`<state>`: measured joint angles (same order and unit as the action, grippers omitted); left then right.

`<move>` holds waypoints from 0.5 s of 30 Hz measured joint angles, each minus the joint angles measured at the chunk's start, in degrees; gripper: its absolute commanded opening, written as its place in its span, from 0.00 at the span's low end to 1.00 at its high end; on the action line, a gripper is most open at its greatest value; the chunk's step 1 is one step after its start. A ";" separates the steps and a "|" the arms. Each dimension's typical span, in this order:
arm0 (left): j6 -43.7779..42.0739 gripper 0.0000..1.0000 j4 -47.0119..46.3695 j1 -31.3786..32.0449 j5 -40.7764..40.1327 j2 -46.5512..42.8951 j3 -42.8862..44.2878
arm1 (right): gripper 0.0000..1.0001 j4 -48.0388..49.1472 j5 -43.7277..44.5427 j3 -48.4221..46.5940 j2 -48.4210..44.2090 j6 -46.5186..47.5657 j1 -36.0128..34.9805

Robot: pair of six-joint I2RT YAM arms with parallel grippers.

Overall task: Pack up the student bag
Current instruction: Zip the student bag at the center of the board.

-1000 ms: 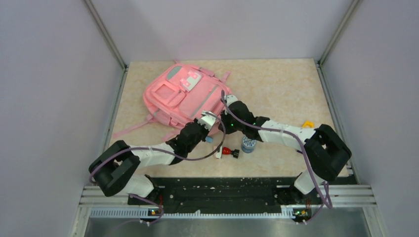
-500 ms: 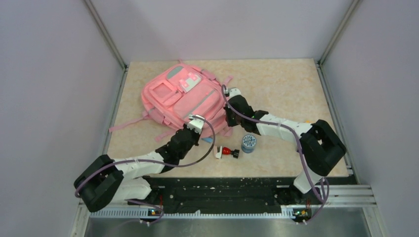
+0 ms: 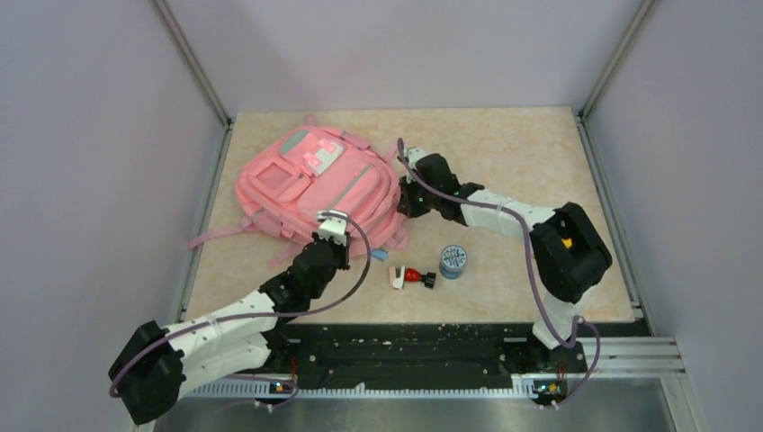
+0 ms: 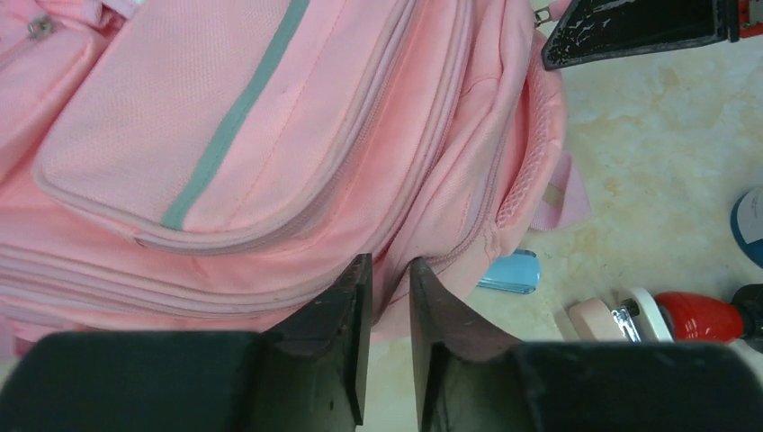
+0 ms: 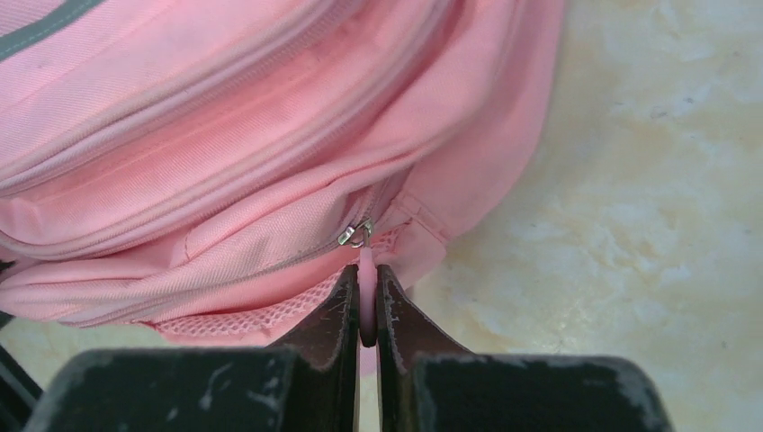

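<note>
The student bag (image 3: 310, 180), a big pink backpack, lies front-up at the table's back left. My right gripper (image 3: 402, 200) is at its right side, shut on the pink zipper pull (image 5: 367, 261), which hangs from the metal slider (image 5: 358, 234) of a side zip. My left gripper (image 3: 335, 219) is at the bag's near edge. In the left wrist view its jaws (image 4: 389, 263) stand a narrow gap apart, with a fold of the bag (image 4: 270, 135) at the tips and no clear pinch on it.
Small items lie on the table near the bag's near right corner: a light blue piece (image 3: 380, 255), a white and pink piece (image 3: 397, 279), a red and black piece (image 3: 414, 274) and a round blue tin (image 3: 453, 261). Metal rails border the table.
The bag has slid and turned to the left, and the left gripper has moved left with it, the right one toward the back. The left jaws have parted a little; the right stays shut on the pull.
</note>
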<state>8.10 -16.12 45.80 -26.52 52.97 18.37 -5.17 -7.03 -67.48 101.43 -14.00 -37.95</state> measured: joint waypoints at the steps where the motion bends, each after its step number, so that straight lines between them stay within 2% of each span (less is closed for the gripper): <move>1: -0.17 0.45 1.03 0.00 0.31 -1.09 0.00 | 0.00 0.13 -0.26 -0.04 0.00 0.61 0.35; 3: -0.68 0.55 1.38 0.00 1.40 -2.47 0.13 | 0.00 -0.11 -0.57 0.00 0.00 1.22 1.55; 6: -1.03 0.64 -0.15 -0.15 4.09 -1.33 1.53 | 0.00 0.90 -1.14 0.90 0.00 1.38 3.67; 15: -2.34 0.73 -4.09 -0.50 9.09 18.82 16.26 | 0.00 2.45 -4.81 1.95 0.00 0.31 4.37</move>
<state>5.76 -20.21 45.30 -17.43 71.79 34.63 -2.72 -11.84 -65.54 101.43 -13.69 -33.58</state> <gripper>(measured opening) 0.692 0.025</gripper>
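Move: Ahead and to the right of the left hand, some 11 cm out and 12 cm across and a little lower, is the zip slider. The blue stick lies about 7 cm right, 1 cm ahead and 9 cm below the left hand; the stapler is 11 cm right and 4 cm back. From the right hand, which already holds the pull tab, the slider is barely 2 cm ahead and 1 cm left; the tin sits about 11 cm right and 9 cm back. Opening from nearly shut to about two-thirds, the left fingers come clear of the bag's near corner; the hand lifts first, then sweeps right about 7 cm and forward some 4 cm, 3 cm higher in all, towards the slider, turning slightly clockwise. The right hand keeps its pinch on the pull tab, draws it right and forward about 3 cm, then eases back slightly. ##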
